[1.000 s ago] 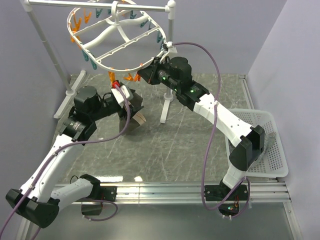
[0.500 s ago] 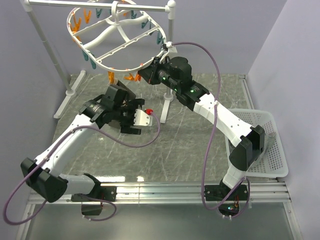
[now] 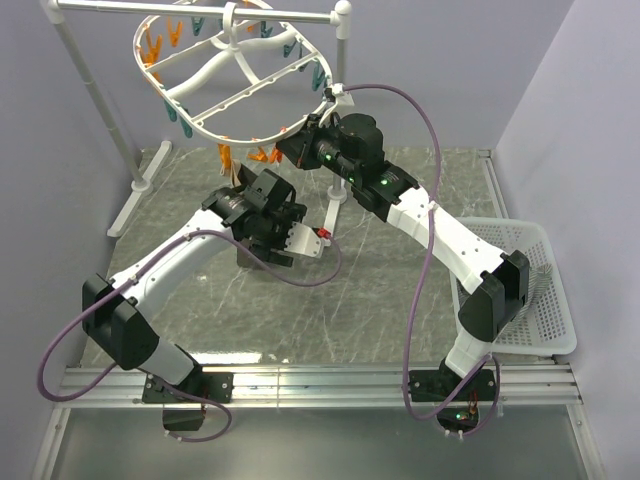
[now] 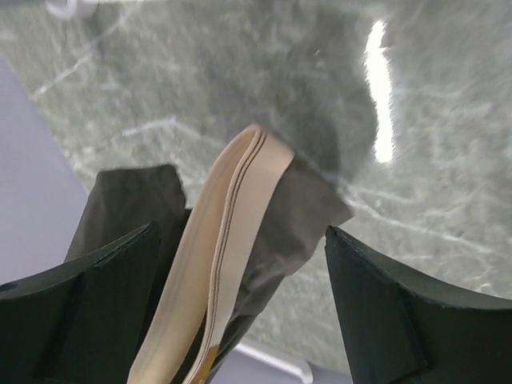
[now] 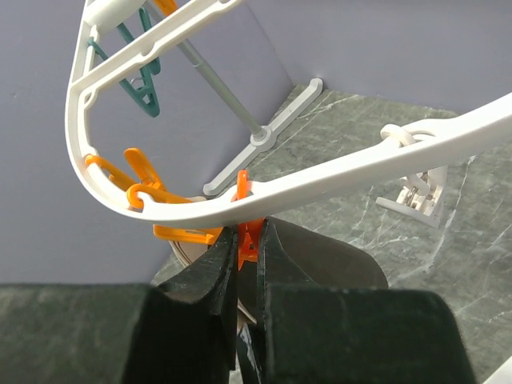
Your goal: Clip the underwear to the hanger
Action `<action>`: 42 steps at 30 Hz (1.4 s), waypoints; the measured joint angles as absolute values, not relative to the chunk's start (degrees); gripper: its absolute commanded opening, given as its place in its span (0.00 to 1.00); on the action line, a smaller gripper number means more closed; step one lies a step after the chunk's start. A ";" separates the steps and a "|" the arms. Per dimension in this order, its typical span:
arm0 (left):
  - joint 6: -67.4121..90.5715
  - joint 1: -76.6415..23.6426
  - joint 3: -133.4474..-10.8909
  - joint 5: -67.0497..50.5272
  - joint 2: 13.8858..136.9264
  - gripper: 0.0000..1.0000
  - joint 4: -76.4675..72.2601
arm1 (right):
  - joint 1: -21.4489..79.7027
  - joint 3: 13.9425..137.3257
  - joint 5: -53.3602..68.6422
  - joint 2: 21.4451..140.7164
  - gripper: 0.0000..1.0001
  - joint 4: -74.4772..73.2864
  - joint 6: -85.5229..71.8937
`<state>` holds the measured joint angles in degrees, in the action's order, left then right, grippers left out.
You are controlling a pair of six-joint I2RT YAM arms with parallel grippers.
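The hanger (image 3: 240,95), a white oval ring with orange and teal clothespins, hangs from the rail. My right gripper (image 5: 250,240) is shut on an orange clothespin (image 5: 253,228) at the hanger's near rim (image 5: 320,182); from above that gripper (image 3: 292,148) sits at the ring's front edge. The underwear (image 4: 300,208) hangs just under that pin, its beige waistband (image 4: 240,200) running up between the fingers of my open left gripper (image 4: 240,240). Neither finger presses on it. Whether the pin grips the cloth I cannot tell. In the top view the left arm hides most of the underwear.
The white pole rail stand (image 3: 100,100) holds the hanger, with a foot (image 3: 330,215) on the marbled floor near my left wrist. A white basket (image 3: 540,300) sits at the right. Lilac walls close in the back and sides.
My left arm has moved down and its wrist has rolled over, the jaws now open around the hanging waistband. The right arm and the hanger have stayed still.
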<state>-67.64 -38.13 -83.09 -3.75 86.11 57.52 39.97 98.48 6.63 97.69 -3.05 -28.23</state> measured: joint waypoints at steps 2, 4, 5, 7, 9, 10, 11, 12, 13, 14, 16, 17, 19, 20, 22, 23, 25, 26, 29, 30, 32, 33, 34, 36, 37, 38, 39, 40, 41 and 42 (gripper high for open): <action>-68.20 -38.06 -82.61 -1.54 86.11 0.88 56.82 | 39.97 98.48 6.61 97.69 0.00 -3.05 -28.18; -68.36 -38.06 -82.61 0.49 86.13 0.84 55.99 | 39.97 98.48 6.61 97.69 0.00 -3.05 -28.12; -68.40 -38.09 -82.61 1.54 86.24 0.83 55.40 | 39.97 98.48 6.61 97.69 0.00 -3.05 -28.03; -68.51 -38.06 -82.61 3.22 86.63 0.82 54.65 | 39.97 98.48 6.59 97.69 0.00 -3.05 -27.99; -68.93 -37.87 -82.63 4.21 87.57 0.81 54.72 | 39.97 98.48 6.61 97.69 0.00 -3.05 -27.99; -69.23 -37.74 -82.74 4.47 88.18 0.81 55.07 | 39.97 98.48 6.59 97.69 0.00 -3.05 -27.99; -69.41 -37.58 -83.13 4.60 88.92 0.81 55.90 | 39.97 98.48 6.61 97.69 0.00 -3.05 -27.99; -69.45 -37.34 -83.77 4.67 89.91 0.81 56.86 | 39.97 98.48 6.61 97.69 0.00 -3.05 -27.97; -69.47 -37.12 -84.38 4.67 90.74 0.82 57.60 | 39.97 98.48 6.61 97.69 0.00 -3.05 -27.94; -69.45 -36.88 -85.03 4.64 91.59 0.82 58.37 | 39.97 98.48 6.61 97.69 0.00 -3.05 -27.90; -69.45 -36.45 -85.73 4.82 92.53 0.82 59.33 | 39.97 98.48 6.63 97.69 0.00 -3.05 -27.81; -69.45 -36.27 -85.80 4.95 92.68 0.82 59.61 | 39.97 98.48 6.63 97.69 0.00 -3.05 -27.81; -69.43 -36.03 -85.86 5.37 92.84 0.82 60.29 | 39.97 98.48 6.66 97.69 0.00 -3.05 -27.81; -69.43 -36.01 -85.86 5.56 92.86 0.82 60.66 | 39.97 98.48 6.66 97.69 0.00 -3.05 -27.81; -69.43 -36.01 -85.97 5.96 93.03 0.80 61.34 | 39.97 98.48 6.66 97.69 0.00 -3.05 -27.81; -69.45 -35.94 -86.35 6.13 93.38 0.76 62.00 | 39.97 98.48 6.66 97.69 0.00 -3.05 -27.81; -69.30 -35.68 -87.07 6.39 94.32 0.67 62.74 | 39.97 98.48 6.66 97.69 0.00 -3.05 -27.81; -69.21 -35.55 -87.59 6.48 94.87 0.53 63.35 | 39.97 98.48 6.66 97.69 0.00 -3.05 -27.81; -69.17 -35.05 -89.21 6.35 96.25 0.33 64.95 | 39.97 98.48 6.63 97.69 0.00 -3.05 -27.81; -69.08 -34.87 -89.67 6.09 96.38 0.27 65.28 | 39.97 98.48 6.63 97.69 0.00 -3.05 -27.81; -69.23 -34.63 -90.32 5.04 96.25 0.09 65.80 | 39.97 98.48 6.63 97.69 0.00 -3.05 -27.81; -69.23 -34.59 -90.50 4.21 96.05 0.02 65.84 | 39.94 98.48 6.63 97.69 0.00 -3.05 -27.81; -69.43 -34.59 -90.54 3.42 95.74 0.01 65.87 | 39.92 98.48 6.63 97.69 0.00 -3.05 -27.81; -69.60 -34.59 -90.54 1.87 94.96 0.00 66.04 | 39.88 98.48 6.66 97.69 0.00 -3.05 -27.81; -69.65 -34.59 -90.54 1.04 94.45 0.01 66.19 | 39.83 98.48 6.63 97.69 0.00 -3.05 -27.83; -69.65 -34.59 -90.39 0.19 93.80 0.00 66.22 | 39.81 98.48 6.63 97.69 0.00 -3.05 -27.83; -69.65 -34.57 -90.17 -0.47 93.14 0.00 66.19 | 39.81 98.48 6.63 97.69 0.00 -3.07 -27.83; -69.65 -34.54 -89.58 -1.41 91.92 0.00 65.84 | 39.81 98.48 6.63 97.69 0.00 -3.07 -27.83; -69.65 -34.44 -88.88 -2.26 90.74 0.00 65.45 | 39.77 98.48 6.63 97.69 0.00 -3.07 -27.83; -69.56 -34.20 -88.01 -3.36 89.19 0.00 65.12 | 39.75 98.45 6.63 97.69 0.00 -3.09 -27.86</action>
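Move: The underwear hangs from an orange clip about 8 cm ahead, 9 cm left and 18 cm above the left gripper. Its waistband's free end is some 3 cm ahead, 4 cm left and 3 cm below the left gripper. The orange clip in the right gripper is roughly 9 cm ahead of the left one, 2 cm right and 19 cm up. From the right gripper, the free end lies about 6 cm back, 6 cm left and 21 cm below. Bring the open left gripper about 5 cm left, forward and down over the waistband's free end, rolling the wrist some 15 degrees so its left side rises. Shut the fingers to pinch the band's folded end, then lift and draw back 3 to 4 cm, easing right and undoing most of the roll. Keep the right gripper still, squeezing its clip. ##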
